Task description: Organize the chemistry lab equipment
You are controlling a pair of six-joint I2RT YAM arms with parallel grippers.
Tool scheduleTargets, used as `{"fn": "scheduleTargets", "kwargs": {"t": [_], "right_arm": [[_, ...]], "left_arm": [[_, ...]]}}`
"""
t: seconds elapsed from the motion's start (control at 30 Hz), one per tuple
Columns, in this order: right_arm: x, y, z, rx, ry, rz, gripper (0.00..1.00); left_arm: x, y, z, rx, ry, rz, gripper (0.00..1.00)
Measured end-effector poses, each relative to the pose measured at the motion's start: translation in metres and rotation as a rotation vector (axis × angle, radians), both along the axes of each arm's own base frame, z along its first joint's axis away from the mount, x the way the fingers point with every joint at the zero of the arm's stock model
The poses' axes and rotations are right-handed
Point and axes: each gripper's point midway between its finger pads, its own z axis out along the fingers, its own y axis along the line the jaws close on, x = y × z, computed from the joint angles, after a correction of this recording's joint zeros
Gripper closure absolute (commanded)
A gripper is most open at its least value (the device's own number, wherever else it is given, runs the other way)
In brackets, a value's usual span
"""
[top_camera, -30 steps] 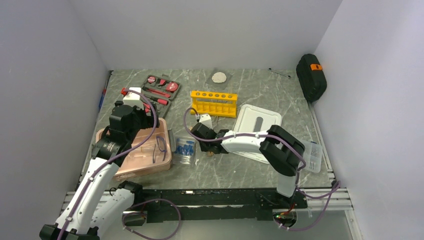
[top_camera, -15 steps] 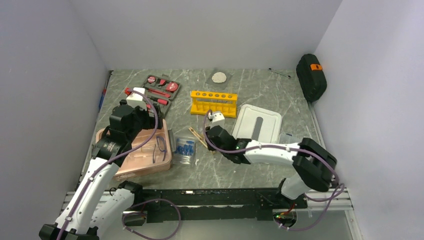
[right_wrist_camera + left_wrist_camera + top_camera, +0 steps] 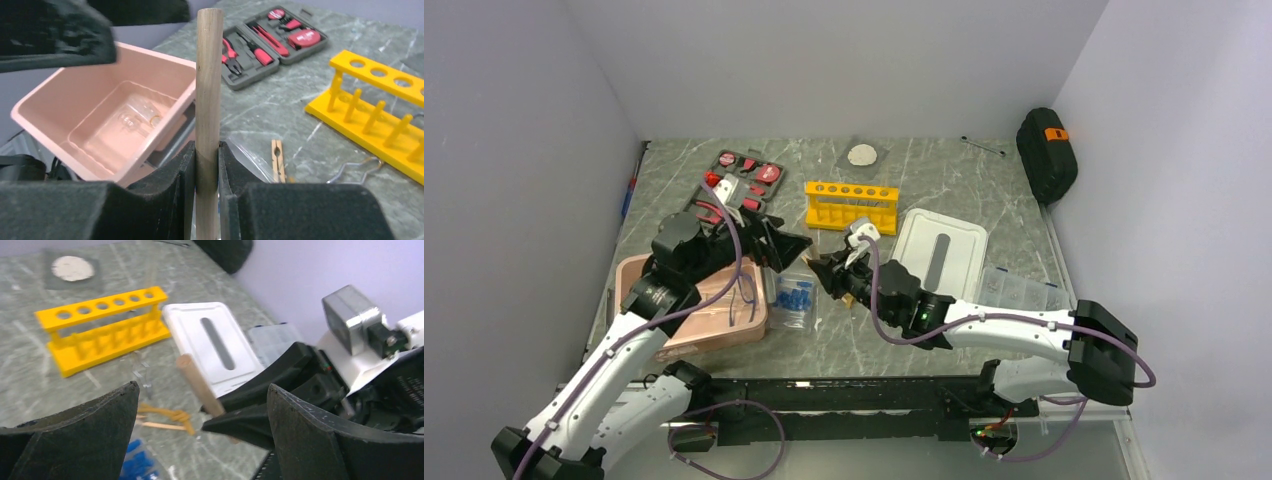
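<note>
My right gripper (image 3: 206,150) (image 3: 827,270) is shut on a tan wooden rod (image 3: 208,85) and holds it upright above the table; the rod also shows in the left wrist view (image 3: 199,384). My left gripper (image 3: 789,255) (image 3: 200,405) is open and empty, its fingers on either side of the right gripper's tip, apart from it. A wooden clamp (image 3: 277,157) lies on the table. The yellow test-tube rack (image 3: 852,205) stands behind. The bag of blue-capped tubes (image 3: 794,298) lies beside the pink bin (image 3: 639,268), which holds the blue-framed safety glasses (image 3: 744,290).
The red-and-black tool kit (image 3: 744,180) lies open at the back left. A white lid (image 3: 939,250) lies right of the rack and the clear parts box (image 3: 1024,290) beyond it. A black case (image 3: 1046,150) leans at the right wall. A grey pad (image 3: 864,153) lies at the back.
My right gripper has picked the wooden rod off the table and turned toward the left arm. My left gripper has swung right from above the bin to meet it.
</note>
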Motion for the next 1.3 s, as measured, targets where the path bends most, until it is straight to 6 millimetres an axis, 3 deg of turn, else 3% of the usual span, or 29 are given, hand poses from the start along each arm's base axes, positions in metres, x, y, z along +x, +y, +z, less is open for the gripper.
{"fn": "scheduleTargets", "kwargs": {"t": [0.1, 0.47, 0.6, 0.67, 0.83, 0.9, 0.97, 1.0, 1.1, 1.13, 1.2, 1.3], "right_arm": [[-0.009, 0.007, 0.008, 0.014, -0.038, 0.036, 1.00], [-0.025, 0.014, 0.011, 0.012, -0.095, 0.082, 1.00], [-0.025, 0.013, 0.010, 0.004, -0.100, 0.077, 1.00], [-0.025, 0.013, 0.010, 0.004, -0.100, 0.073, 1.00], [-0.024, 0.012, 0.009, 0.002, -0.100, 0.062, 1.00], [-0.023, 0.011, 0.008, -0.005, -0.097, 0.057, 0.99], [-0.022, 0.010, 0.008, -0.004, -0.096, 0.052, 0.86], [-0.022, 0.010, 0.008, -0.005, -0.096, 0.051, 0.74], [-0.023, 0.009, 0.008, 0.003, -0.094, 0.049, 0.22], [-0.023, 0.007, 0.008, 0.006, -0.092, 0.042, 0.10], [-0.022, 0.003, 0.008, 0.012, -0.092, 0.027, 0.01], [-0.019, -0.002, 0.011, 0.021, -0.091, 0.000, 0.00]], "left_arm": [[-0.005, -0.017, 0.006, -0.058, 0.028, -0.068, 0.05], [-0.005, -0.036, -0.015, -0.124, 0.204, -0.090, 0.53], [-0.007, -0.040, -0.014, -0.132, 0.211, -0.091, 0.59], [-0.007, -0.041, -0.015, -0.129, 0.215, -0.085, 0.67], [-0.007, -0.041, -0.019, -0.129, 0.237, -0.069, 0.99], [-0.006, -0.042, -0.020, -0.127, 0.240, -0.063, 1.00], [-0.007, -0.042, -0.020, -0.128, 0.241, -0.063, 1.00], [-0.007, -0.042, -0.020, -0.128, 0.241, -0.064, 1.00], [-0.007, -0.042, -0.021, -0.124, 0.241, -0.063, 1.00], [-0.006, -0.041, -0.023, -0.117, 0.243, -0.057, 1.00], [-0.005, -0.038, -0.028, -0.100, 0.257, -0.035, 1.00], [0.000, -0.030, -0.034, -0.065, 0.270, 0.015, 1.00]]}}
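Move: The right hand holds the wooden rod upright near its lower end. The rod's middle is some 3 cm above the right hand and 2 cm ahead. The open left gripper waits about 8 cm above the right hand, 5 cm left and 1 cm ahead. From the left hand, the rod's middle lies 5 cm right, 1 cm ahead and 5 cm below. The bag of blue caps is straight below it by about 29 cm; the clothespin is 8 cm ahead and 6 cm right, equally low. Rightward by about 4 cm and slightly down, the left hand tips its fingers down some 15 degrees and shuts them on the upper part of the rod. Meanwhile the right hand draws back about 2.5 cm with the rod, then holds it still. Once the left has its grip, the right fingers open wide, and the left begins sinking and easing left with the rod. ##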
